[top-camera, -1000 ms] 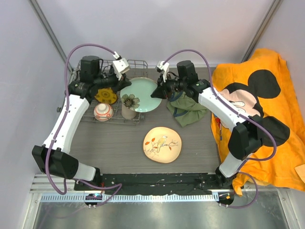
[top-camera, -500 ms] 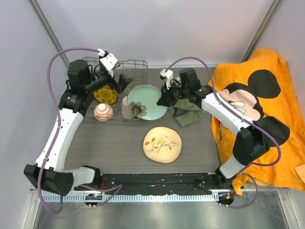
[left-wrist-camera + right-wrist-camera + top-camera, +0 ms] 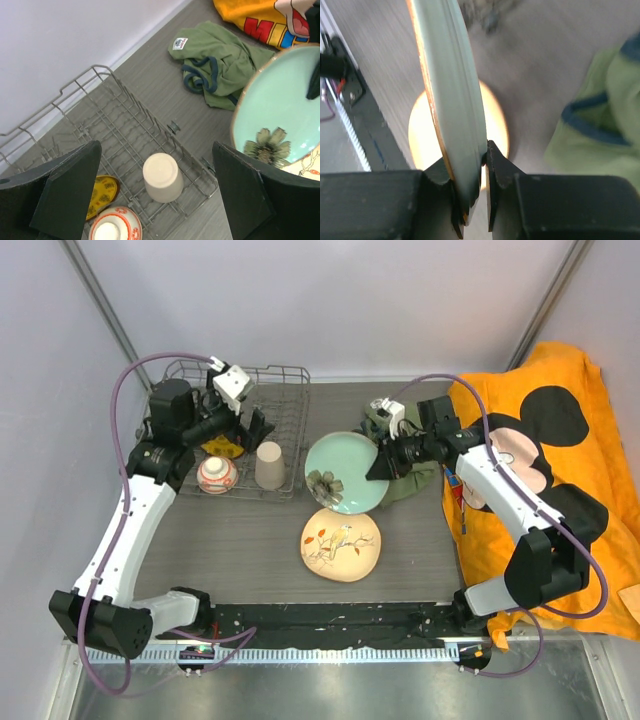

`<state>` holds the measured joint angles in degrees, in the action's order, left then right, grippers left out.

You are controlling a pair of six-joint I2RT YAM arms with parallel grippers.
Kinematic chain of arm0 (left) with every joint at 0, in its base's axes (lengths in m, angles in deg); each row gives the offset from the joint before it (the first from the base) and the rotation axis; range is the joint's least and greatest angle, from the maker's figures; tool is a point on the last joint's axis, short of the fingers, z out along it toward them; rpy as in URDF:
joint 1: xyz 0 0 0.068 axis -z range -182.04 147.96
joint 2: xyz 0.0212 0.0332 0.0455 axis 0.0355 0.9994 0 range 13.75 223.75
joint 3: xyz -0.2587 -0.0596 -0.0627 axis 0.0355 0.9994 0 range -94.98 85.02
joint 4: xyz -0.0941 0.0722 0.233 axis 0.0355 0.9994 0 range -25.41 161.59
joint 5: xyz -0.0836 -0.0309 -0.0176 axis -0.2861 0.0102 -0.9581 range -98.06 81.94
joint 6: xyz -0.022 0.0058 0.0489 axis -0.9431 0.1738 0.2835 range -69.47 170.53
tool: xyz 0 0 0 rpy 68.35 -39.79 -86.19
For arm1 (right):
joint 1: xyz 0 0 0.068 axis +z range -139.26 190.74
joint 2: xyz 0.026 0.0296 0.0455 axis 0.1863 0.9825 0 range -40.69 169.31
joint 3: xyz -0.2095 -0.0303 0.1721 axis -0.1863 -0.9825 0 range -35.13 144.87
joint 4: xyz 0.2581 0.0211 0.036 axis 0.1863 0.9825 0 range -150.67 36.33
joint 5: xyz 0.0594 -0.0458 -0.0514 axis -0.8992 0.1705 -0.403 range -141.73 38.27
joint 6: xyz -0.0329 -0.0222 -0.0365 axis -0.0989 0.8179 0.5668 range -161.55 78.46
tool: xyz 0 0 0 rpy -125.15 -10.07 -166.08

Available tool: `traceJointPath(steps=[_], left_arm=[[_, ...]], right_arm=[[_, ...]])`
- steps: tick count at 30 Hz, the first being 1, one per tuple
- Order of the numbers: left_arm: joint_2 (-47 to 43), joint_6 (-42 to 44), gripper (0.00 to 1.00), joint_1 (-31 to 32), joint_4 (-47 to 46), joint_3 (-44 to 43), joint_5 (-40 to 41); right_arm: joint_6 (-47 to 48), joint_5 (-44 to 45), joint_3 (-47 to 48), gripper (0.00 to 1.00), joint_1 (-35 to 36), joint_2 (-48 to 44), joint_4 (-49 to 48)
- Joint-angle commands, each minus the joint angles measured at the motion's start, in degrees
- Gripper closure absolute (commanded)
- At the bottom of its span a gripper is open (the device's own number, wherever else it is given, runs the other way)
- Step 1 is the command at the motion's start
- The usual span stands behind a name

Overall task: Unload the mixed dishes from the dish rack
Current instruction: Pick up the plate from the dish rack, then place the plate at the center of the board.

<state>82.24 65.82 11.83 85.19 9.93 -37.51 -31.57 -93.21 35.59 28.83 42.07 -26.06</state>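
Note:
The grey wire dish rack (image 3: 290,430) (image 3: 125,125) stands at the back left. In it are an upturned beige cup (image 3: 268,464) (image 3: 162,177), a red-and-white bowl (image 3: 217,474) (image 3: 114,227) and a small yellow plate (image 3: 222,447) (image 3: 102,192). My left gripper (image 3: 245,418) (image 3: 157,195) hovers open above the cup, holding nothing. My right gripper (image 3: 383,462) (image 3: 476,197) is shut on the rim of the pale green plate (image 3: 342,472) (image 3: 452,100) (image 3: 275,120), carried tilted over the table right of the rack. The cream floral plate (image 3: 340,543) (image 3: 495,125) lies flat on the table below it.
An olive-green garment (image 3: 405,475) (image 3: 220,65) lies crumpled right of the green plate. An orange cartoon-print cloth (image 3: 545,470) (image 3: 255,20) covers the right side. Walls close off the back and the left.
My right gripper has taken the green plate from my left gripper and carried it rightward and nearer. My left gripper has let go, opened wide and drawn back over the rack.

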Motion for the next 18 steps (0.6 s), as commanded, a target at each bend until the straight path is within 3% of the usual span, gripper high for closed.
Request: traceJointPath(steps=[1,6,18], left_arm=[[-1.3,-0.7,0.0,0.2,3.5,0.2,2.8],[-1.5,0.0,0.0,0.2,5.0,3.0,3.9],[-3.6,2.6,0.0,0.2,5.3,7.9,7.5]], right_arm=[[7.1,-6.6,-1.1,0.99,-0.2,-4.8,8.5],[12.8,-7.2,-3.2,0.99,-0.2,-5.0,14.5],[15.7,-9.2,-8.9,0.99,-0.2,1.4,14.4]])
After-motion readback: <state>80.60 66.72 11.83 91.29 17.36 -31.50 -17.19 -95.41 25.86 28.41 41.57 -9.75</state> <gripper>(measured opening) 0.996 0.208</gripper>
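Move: The right gripper holds the green plate by its rim; the bird plate it is being taken to lies about 12 cm back, 7 cm to the left and 18 cm below, with the green cloth some 8 cm ahead, 4 cm to the right and as far down. The empty left gripper hangs over the rack: beige cup about 3 cm to the right and 28 cm below, yellow dish roughly 6 cm ahead and 6 cm left, striped bowl about 8 cm left and 2 cm back. Keep the green plate pinched and bring the right gripper back about 8 cm while lowering it some 7 cm, easing a little to the right, towards the bird plate, turning the wrist about 20 degrees as it goes. Meanwhile sink the wide-open left gripper about 7 cm towards the rack, drifting slightly left and tipping its fingers further down, without touching anything. ##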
